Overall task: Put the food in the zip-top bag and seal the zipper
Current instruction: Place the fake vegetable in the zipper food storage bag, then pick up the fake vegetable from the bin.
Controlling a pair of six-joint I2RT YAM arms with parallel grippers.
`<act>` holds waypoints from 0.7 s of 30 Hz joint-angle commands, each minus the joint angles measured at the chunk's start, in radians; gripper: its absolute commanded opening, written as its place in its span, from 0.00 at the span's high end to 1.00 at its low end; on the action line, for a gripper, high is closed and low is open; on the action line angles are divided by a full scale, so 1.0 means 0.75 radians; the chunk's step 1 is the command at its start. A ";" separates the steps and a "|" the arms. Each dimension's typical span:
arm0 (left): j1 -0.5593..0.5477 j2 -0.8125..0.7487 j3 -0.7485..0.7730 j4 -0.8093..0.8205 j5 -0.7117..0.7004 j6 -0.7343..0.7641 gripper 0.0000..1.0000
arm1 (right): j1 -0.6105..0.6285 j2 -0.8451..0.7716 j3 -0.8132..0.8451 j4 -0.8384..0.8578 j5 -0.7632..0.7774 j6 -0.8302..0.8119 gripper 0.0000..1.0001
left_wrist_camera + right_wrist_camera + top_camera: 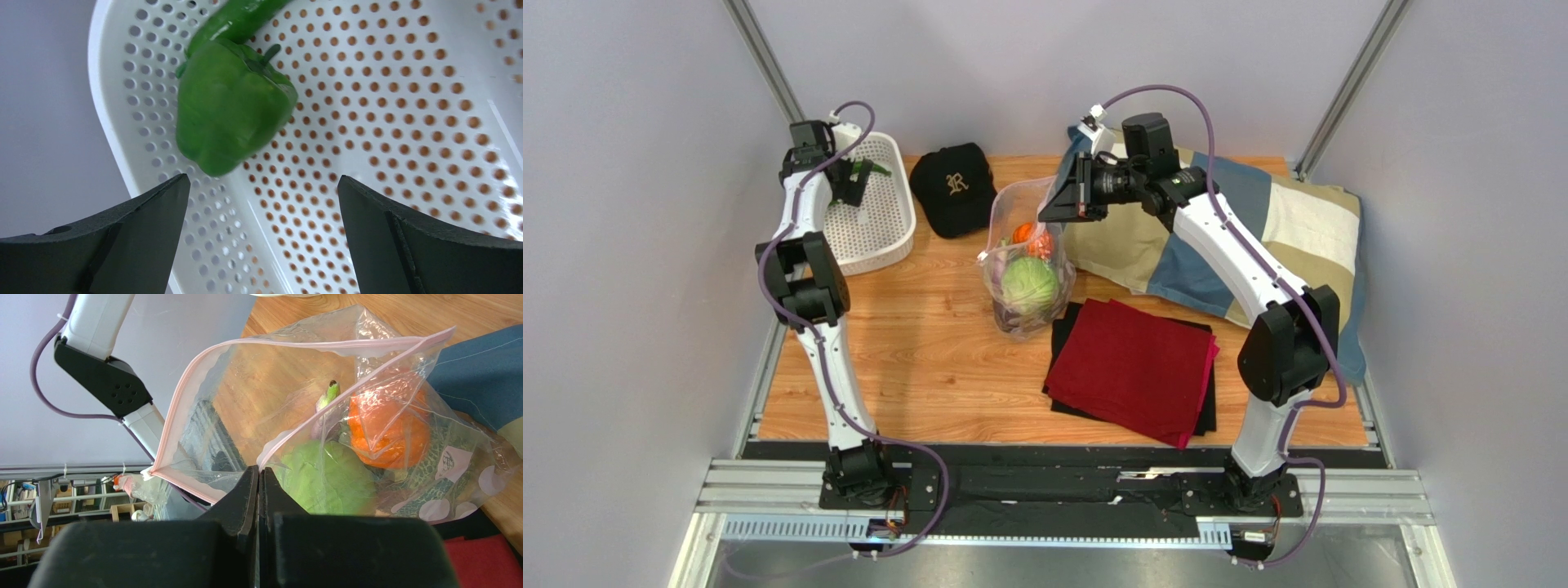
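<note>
The clear zip-top bag [1024, 263] stands mid-table with its mouth held open. Inside it lie a pale green cabbage [322, 478], an orange pumpkin [387, 429], a purple eggplant's stem end [328, 395] and a netted melon [423, 478]. My right gripper [260, 470] is shut on the near strip of the pink zipper [184, 398]. My left gripper [261, 180] hangs open over the white basket [393, 110], just short of a green bell pepper [230, 107]. A long green pepper [239, 18] lies behind it.
A black cap [952, 184] sits between the basket [879, 233] and the bag. A red cloth [1134, 365] on a black one lies at the front right. A blue and beige cloth [1271, 233] covers the back right.
</note>
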 commanded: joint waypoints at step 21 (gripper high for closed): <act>-0.033 0.335 0.185 0.397 -0.154 0.634 0.02 | -0.011 -0.060 -0.046 0.015 0.013 -0.034 1.00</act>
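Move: The green pepper lies in the white basket about 7 cm ahead of the left gripper, 4 cm to its left and 6 cm below. The long green pepper's middle is some 4 cm farther out than the green pepper and 7 cm to its right; the black cap is level with the green pepper, roughly 29 cm to its right. From the right gripper, the green pepper is around 30 cm ahead, 50 cm left and 24 cm lower. Bring the left gripper, fingers wide open, about 6.5 cm forward with some drift left, then sink into the basket so that the fingertips come to either side of the green pepper. Meanwhile roll the wrist some 25 degrees, its left side rising, with a slight clockwise turn. Don't close yet. Keep the right gripper shut on the bag's rim. ##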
